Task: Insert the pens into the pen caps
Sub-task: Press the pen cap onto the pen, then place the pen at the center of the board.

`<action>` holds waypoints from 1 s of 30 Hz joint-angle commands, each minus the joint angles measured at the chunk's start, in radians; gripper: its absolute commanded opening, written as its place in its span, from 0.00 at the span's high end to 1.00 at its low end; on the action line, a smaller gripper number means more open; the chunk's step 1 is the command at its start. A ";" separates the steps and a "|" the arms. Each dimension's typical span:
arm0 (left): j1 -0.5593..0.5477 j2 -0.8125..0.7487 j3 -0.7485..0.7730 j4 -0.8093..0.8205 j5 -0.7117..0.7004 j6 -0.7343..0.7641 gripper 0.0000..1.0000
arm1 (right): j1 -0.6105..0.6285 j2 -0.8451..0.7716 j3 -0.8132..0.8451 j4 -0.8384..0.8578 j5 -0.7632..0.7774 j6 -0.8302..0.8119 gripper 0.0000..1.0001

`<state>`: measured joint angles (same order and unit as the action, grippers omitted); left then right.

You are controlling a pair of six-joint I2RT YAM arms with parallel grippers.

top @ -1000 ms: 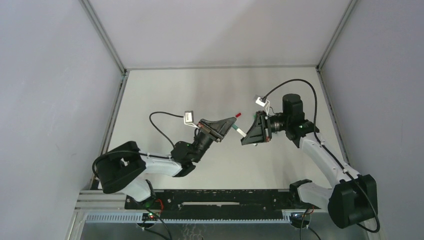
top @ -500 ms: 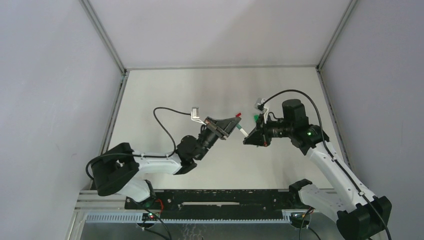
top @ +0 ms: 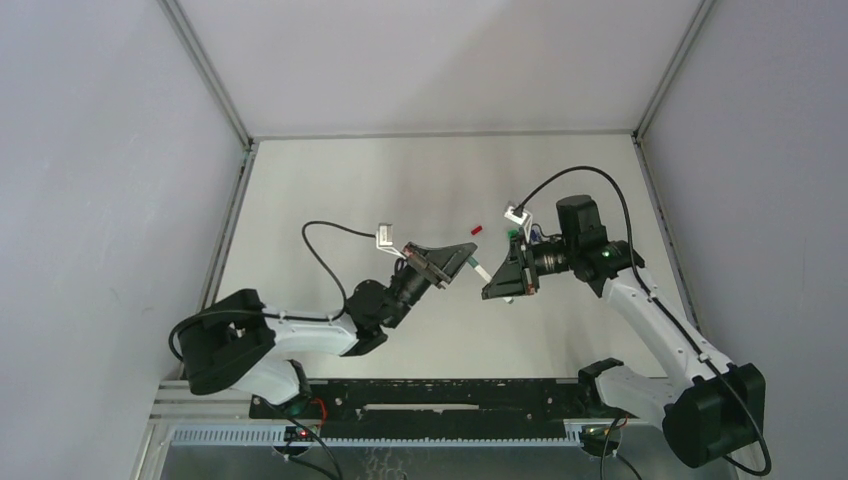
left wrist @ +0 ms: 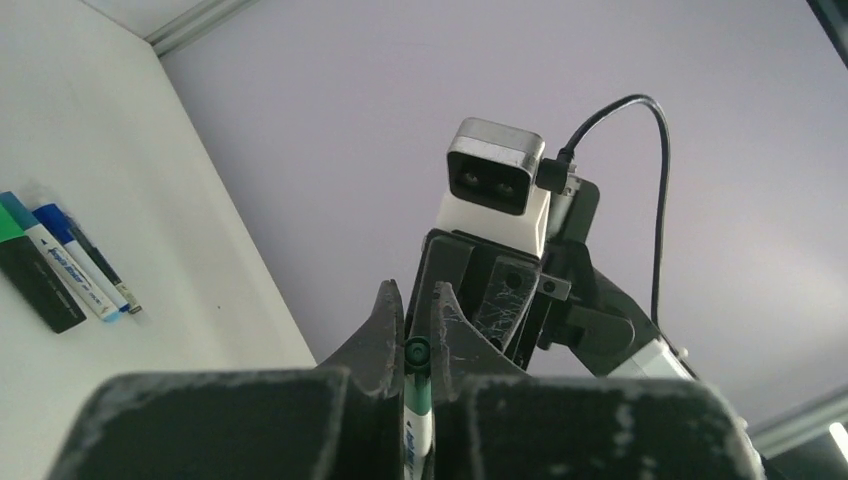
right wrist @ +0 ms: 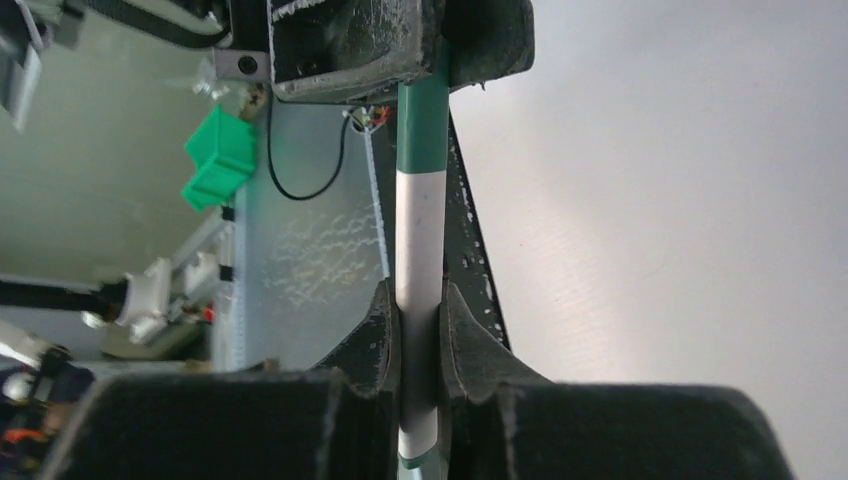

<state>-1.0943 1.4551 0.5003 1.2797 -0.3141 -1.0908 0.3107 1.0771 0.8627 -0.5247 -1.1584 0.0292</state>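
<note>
A white pen (right wrist: 418, 230) is held between my two grippers above the table. My right gripper (right wrist: 415, 295) is shut on its white barrel. My left gripper (left wrist: 414, 292) is shut on the green pen cap (left wrist: 418, 352), whose round end shows at the fingertips. In the right wrist view the green cap (right wrist: 422, 120) meets the barrel with no gap showing. From above, the pen (top: 479, 268) bridges the left gripper (top: 466, 259) and right gripper (top: 489, 284). A red pen cap (top: 476, 229) lies on the table just beyond them.
Two white markers with blue caps (left wrist: 62, 252) and a thicker black-and-green block (left wrist: 38, 285) lie side by side on the table near a grey wall. Grey walls close the table on three sides, and the black rail (top: 420, 398) runs along the near edge.
Both grippers, still joined by the pen, have shifted slightly toward the near edge, leaving the red cap farther from the left fingertips. Neither grip has changed.
</note>
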 commanded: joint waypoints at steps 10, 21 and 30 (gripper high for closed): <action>-0.028 -0.345 -0.126 -0.196 0.198 0.175 0.48 | 0.055 -0.025 0.059 0.146 0.062 -0.404 1.00; 0.005 -0.743 -0.190 -0.650 0.035 0.419 0.26 | 0.022 -0.020 0.059 0.052 0.121 -0.560 1.00; 0.007 -0.794 -0.287 -0.675 -0.047 0.415 0.25 | 0.033 0.172 0.067 0.118 0.527 -0.445 1.00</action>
<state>-1.0943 0.6582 0.2516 0.6258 -0.3134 -0.7063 0.3389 1.1706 0.8917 -0.4503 -0.8619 -0.4801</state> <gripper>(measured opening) 0.745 0.143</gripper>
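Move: The dark green pen cap is already on its pen and still pinched between the left fingertips, its middle only about 1 cm below them. The right hand grips the white barrel, with that cap roughly 5 cm ahead, 4 cm to its left and 3 cm higher. Down on the table, the red cap lies about 18 cm ahead of the left hand, 4 cm right and 22 cm below, and the black marker about 3 cm nearer than the red cap and 8 cm to its right. The left hand draws back about 5 cm as its fingers spread wide and let go of the dark green cap, then swings some 10 cm to the left, away from the pen, rising a little before it sinks again. The right hand keeps its grip on the barrel, rolls about 30 degrees so that the capped end swings upward, and then carries the pen forward about 7 cm and down about 4 cm, towards the red cap's side of the table. ##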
